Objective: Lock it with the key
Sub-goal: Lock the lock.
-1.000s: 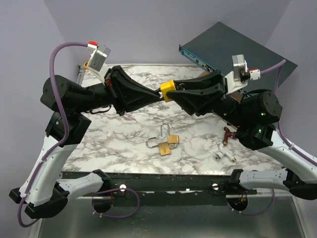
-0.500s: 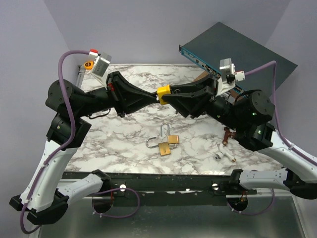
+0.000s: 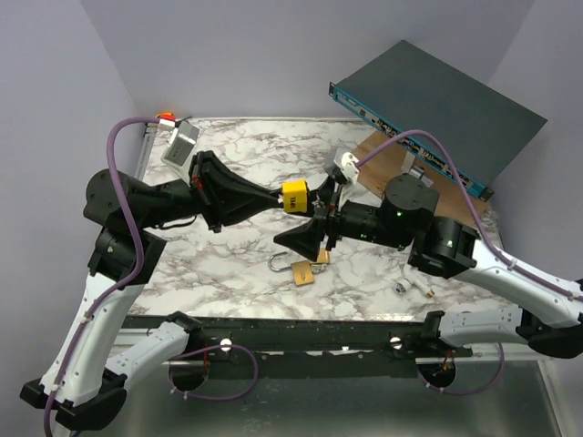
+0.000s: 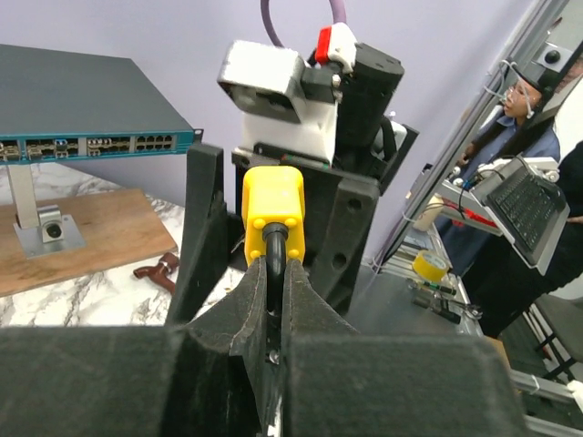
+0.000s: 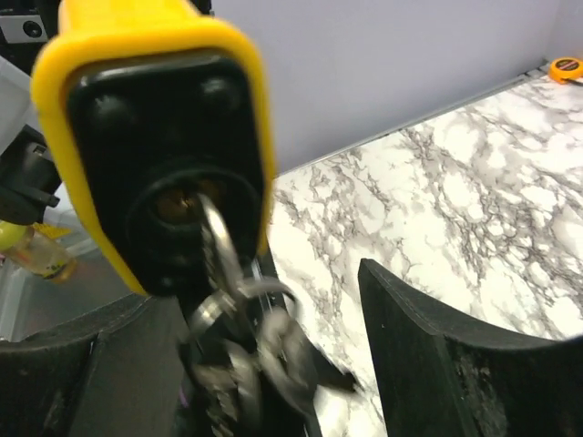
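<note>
A yellow padlock (image 3: 295, 196) hangs in the air over the marble table (image 3: 228, 264). My left gripper (image 3: 271, 196) is shut on its black shackle (image 4: 273, 250), and the yellow body (image 4: 273, 205) sticks out past the fingertips. In the right wrist view the key (image 5: 209, 238) sits in the keyhole of the lock (image 5: 155, 137), with a ring of keys (image 5: 250, 341) dangling blurred below it. My right gripper (image 3: 305, 238) is just below the lock and open. Its fingers (image 5: 455, 364) stand wide apart on either side of the keys and touch nothing.
Brass padlocks (image 3: 305, 270) lie on the marble under the right gripper. A small white and silver piece (image 3: 407, 285) lies to their right. At the back right a network switch (image 3: 437, 100) leans above a wooden board (image 3: 383, 159). An orange tape roll (image 5: 567, 68) sits at the far edge.
My right gripper opened and let go of the lock's yellow body, then swung down and left to below the lock. The keys now swing free from the keyhole. The left gripper kept the lock.
</note>
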Robot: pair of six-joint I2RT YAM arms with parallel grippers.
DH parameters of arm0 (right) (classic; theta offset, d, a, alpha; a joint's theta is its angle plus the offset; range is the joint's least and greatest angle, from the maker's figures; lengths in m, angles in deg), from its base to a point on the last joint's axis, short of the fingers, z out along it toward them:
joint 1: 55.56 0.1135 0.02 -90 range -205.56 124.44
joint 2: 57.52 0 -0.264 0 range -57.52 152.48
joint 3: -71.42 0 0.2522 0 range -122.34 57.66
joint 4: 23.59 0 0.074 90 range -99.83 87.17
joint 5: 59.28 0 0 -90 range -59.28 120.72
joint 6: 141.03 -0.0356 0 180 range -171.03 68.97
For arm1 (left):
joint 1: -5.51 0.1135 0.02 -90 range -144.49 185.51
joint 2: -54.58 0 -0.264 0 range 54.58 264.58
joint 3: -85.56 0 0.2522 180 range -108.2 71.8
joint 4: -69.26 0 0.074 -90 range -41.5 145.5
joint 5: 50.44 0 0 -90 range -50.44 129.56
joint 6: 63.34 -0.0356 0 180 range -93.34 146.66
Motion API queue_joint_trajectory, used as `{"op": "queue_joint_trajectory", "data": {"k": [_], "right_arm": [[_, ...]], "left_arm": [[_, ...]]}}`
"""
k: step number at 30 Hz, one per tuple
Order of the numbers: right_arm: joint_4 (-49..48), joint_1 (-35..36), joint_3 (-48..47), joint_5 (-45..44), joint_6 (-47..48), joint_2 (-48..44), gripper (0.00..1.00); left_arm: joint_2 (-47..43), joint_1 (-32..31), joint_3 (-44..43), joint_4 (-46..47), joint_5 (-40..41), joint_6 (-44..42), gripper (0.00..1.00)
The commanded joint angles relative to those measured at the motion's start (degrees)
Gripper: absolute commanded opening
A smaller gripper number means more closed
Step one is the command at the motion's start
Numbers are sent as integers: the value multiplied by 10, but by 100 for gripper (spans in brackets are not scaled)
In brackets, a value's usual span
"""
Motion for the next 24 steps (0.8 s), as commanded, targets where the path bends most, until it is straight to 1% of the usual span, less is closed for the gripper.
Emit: {"op": "queue_joint_trajectory", "data": {"k": [1, 4, 6, 9, 18, 22, 24], "right_arm": [[28, 2, -3, -14, 39, -52, 74], [43, 2, -2, -34, 54, -72, 75], [53, 2, -5, -42, 65, -79, 73], [62, 1, -20, -4, 76, -79, 68], [83, 2, -80, 108, 86, -40, 54], [106, 1, -96, 139, 86, -30, 46], [117, 2, -97, 146, 86, -28, 45]], "left_arm": [[-36, 17, 5, 32, -32, -13, 0], [-53, 34, 7, -6, -43, -37, 0], [-64, 46, 6, -44, -46, -63, 0], [-77, 62, 7, -99, -58, -108, 0], [-99, 81, 50, -89, -131, -129, 0], [-107, 84, 67, -51, -143, -105, 0], [-107, 84, 69, -39, -149, -96, 0]]}}
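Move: The right hand, open and empty, goes for the key sitting in the yellow padlock: about 6 cm above it, some 3 cm to its right and level fore and aft. The padlock is about 7 cm above that hand, 1 cm back and 1 cm to its right. The left hand grips the shackle, with the padlock some 4 cm to its right and 1 cm higher; from there the key is about 7 cm right, 1 cm forward, level in height. Right hand swings right and up about 5 cm, then back, part-closing by the key; left lowers the padlock. ##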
